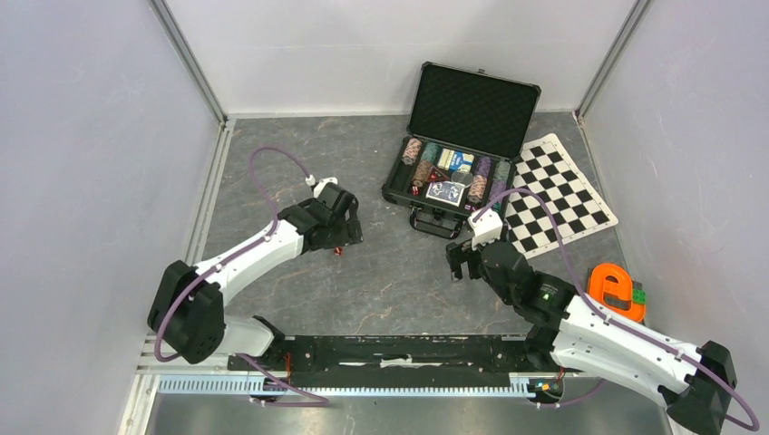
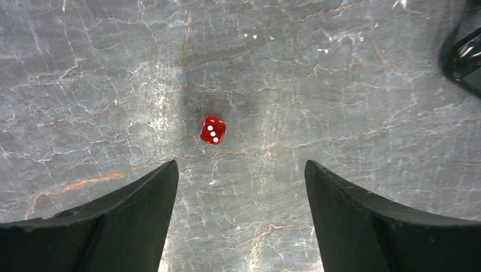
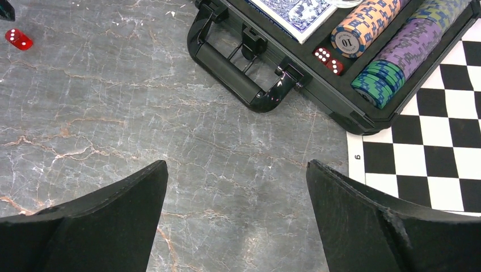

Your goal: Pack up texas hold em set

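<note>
The black case (image 1: 472,109) of the texas hold em set stands open at the back, its lid up, with rows of striped chips (image 1: 415,152) and a blue card deck (image 1: 446,192) inside. In the right wrist view I see its handle (image 3: 235,73), chips (image 3: 363,28) and a red die (image 3: 329,59) in a compartment. A single red die (image 2: 212,130) lies loose on the table (image 2: 85,85), just beyond my open left gripper (image 2: 241,170), apart from both fingers. The same die (image 1: 339,250) shows by the left gripper (image 1: 349,237) from above. My right gripper (image 1: 461,265) is open and empty, near the case's front.
A black-and-white checkered mat (image 1: 558,195) lies right of the case, partly under it. An orange ring-shaped object (image 1: 615,290) sits by the right arm. Grey walls close in both sides and the back.
</note>
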{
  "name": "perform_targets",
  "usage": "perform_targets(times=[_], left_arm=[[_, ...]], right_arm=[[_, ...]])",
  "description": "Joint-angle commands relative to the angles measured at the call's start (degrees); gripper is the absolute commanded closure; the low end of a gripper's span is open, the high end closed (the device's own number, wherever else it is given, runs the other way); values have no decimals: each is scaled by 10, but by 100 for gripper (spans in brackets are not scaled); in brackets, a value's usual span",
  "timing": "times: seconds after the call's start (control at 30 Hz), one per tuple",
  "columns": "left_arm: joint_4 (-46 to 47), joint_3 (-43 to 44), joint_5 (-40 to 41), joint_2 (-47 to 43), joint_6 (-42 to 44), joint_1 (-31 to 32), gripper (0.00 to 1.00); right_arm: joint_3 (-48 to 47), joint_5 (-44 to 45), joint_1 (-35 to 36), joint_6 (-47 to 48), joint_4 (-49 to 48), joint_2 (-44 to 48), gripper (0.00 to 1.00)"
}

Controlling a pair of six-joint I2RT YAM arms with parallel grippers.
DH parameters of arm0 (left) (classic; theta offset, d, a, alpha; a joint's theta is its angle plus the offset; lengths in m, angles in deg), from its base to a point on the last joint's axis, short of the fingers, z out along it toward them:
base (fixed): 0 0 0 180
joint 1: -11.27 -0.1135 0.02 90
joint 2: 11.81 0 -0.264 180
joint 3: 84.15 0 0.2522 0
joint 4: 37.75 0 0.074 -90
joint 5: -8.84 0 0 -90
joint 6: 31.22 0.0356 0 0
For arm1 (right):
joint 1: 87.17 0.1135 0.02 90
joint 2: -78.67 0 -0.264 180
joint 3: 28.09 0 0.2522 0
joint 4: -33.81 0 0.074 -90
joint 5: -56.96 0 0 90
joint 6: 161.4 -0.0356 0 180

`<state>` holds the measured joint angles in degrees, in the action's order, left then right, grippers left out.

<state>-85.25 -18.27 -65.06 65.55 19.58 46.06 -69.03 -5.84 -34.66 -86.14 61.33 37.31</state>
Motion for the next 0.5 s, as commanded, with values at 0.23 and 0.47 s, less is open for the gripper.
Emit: perform_targets(times=[0.23,0.47], left_arm=[[-13,20,15,95,-47,0,22],[15,20,36,141,-54,-8,33]], right_arm=[[15,5,2,-12,-26,18,2],[20,9,2,-15,-25,30,2]])
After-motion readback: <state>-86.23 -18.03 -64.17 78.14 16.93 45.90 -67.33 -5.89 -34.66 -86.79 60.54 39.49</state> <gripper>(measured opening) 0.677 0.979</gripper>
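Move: The red die lies nearly straight beneath the left hand's open fingers, about 8 cm below, 1 cm ahead and 2 cm to the left. From that hand the chip case's handle is some 8 cm ahead and 20 cm to the right, the open case's middle about 19 cm ahead and 24 cm to the right, both some 6 or 7 cm lower. From the right hand the die is roughly 6 cm ahead, 24 cm to the left and 13 cm down. The left hand sinks about 6 cm, almost straight down towards the red die on the bare table, easing only a centimetre or so back and to its left. On the way the wrist tips the fingers some 10 degrees more steeply down and rolls its left side up slightly, while the wide-open fingers narrow to about two thirds open, one on either side of the die's line, with no grip on it yet. ##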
